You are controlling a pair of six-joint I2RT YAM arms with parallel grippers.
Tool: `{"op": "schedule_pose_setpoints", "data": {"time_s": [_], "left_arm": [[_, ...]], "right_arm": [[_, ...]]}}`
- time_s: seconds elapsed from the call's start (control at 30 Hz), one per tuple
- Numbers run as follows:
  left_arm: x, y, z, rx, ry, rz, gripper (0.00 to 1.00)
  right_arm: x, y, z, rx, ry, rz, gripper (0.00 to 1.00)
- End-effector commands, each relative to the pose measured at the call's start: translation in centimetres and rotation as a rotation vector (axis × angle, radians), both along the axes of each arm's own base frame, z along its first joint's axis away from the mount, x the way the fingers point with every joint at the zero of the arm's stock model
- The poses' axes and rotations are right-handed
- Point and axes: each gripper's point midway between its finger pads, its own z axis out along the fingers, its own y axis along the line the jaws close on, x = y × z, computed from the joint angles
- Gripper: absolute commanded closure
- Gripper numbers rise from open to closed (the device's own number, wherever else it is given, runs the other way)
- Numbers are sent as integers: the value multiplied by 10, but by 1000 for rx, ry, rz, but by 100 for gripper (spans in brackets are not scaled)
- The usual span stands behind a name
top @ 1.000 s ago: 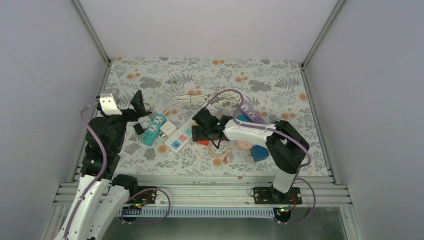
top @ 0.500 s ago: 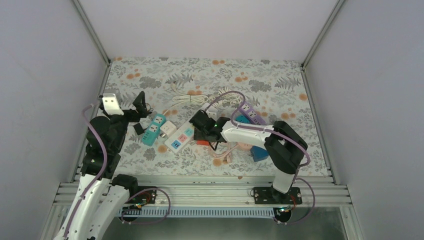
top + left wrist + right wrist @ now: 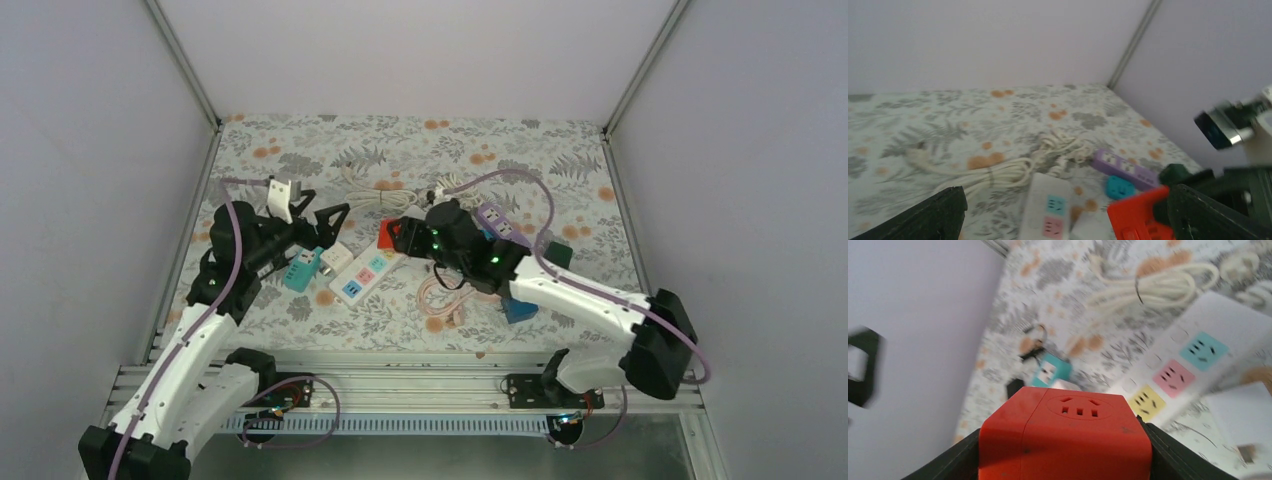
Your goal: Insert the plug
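Note:
My right gripper is shut on a red socket cube and holds it above the far end of the white power strip. In the right wrist view the cube fills the space between the fingers, its three-hole socket face pointing up, with the strip's blue, pink and yellow sockets beyond it. My left gripper is open and empty, just left of the cube. In the left wrist view it frames the strip, with the cube at its right finger.
A teal socket block and a white adapter lie left of the strip. A coiled white cable lies behind it. A purple strip, a dark green cube, a blue cube and pink cable lie to the right.
My right gripper has lifted the red cube off the mat and carried it back and slightly left, over the strip. My left arm has swung right, toward the strip and the cube.

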Motion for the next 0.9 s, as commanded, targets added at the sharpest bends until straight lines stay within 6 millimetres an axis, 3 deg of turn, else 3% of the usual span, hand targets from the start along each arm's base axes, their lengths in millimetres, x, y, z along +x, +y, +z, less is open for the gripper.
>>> {"op": "schedule_pose_setpoints", "data": {"time_s": [0.0,0.13,0.3,0.5,0.67,0.87], "left_arm": [[-16,-29,22,-105,-71,-147,0],[-12,-37,24,-125,-101,-104,0],[-18,-68,40,-82,-231,-98,0],[-17,-99,52,-76,-368,-19,0],[6,-108,49,-66,-372,90,0],[14,-122,43,-126,-392,106,2]], "right_arm": [[12,-8,64,258,-84,-1,34],[19,-23,97,471,-25,-31,34],[15,-14,135,659,16,-5,34],[25,-8,145,792,114,-59,35],[33,-4,152,819,120,-68,34],[39,0,146,817,128,-68,34]]}}
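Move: The red plug is already in the right gripper's fingers. From the left hand it lies about 13 cm to the right, 2 cm back and some 10 cm below, so the open left gripper is about 13 cm left of the right hand, 2 cm ahead and 10 cm up. On the table some 26 cm below the left hand, the white power strip's middle is 9 cm right and 1 cm ahead; the white cube plug is straight left-right in line, 1 cm ahead. Bring the left gripper, kept wide open, about 13 cm to the right towards the red plug, drawing back slightly and rising on the way, then easing forward and down around the plug while its fingers tip up some 15 degrees. Meanwhile keep the right grip on the plug, raise it about 11 cm and a little forward, and roll that hand roughly 40 degrees, left side up, to present the plug. ##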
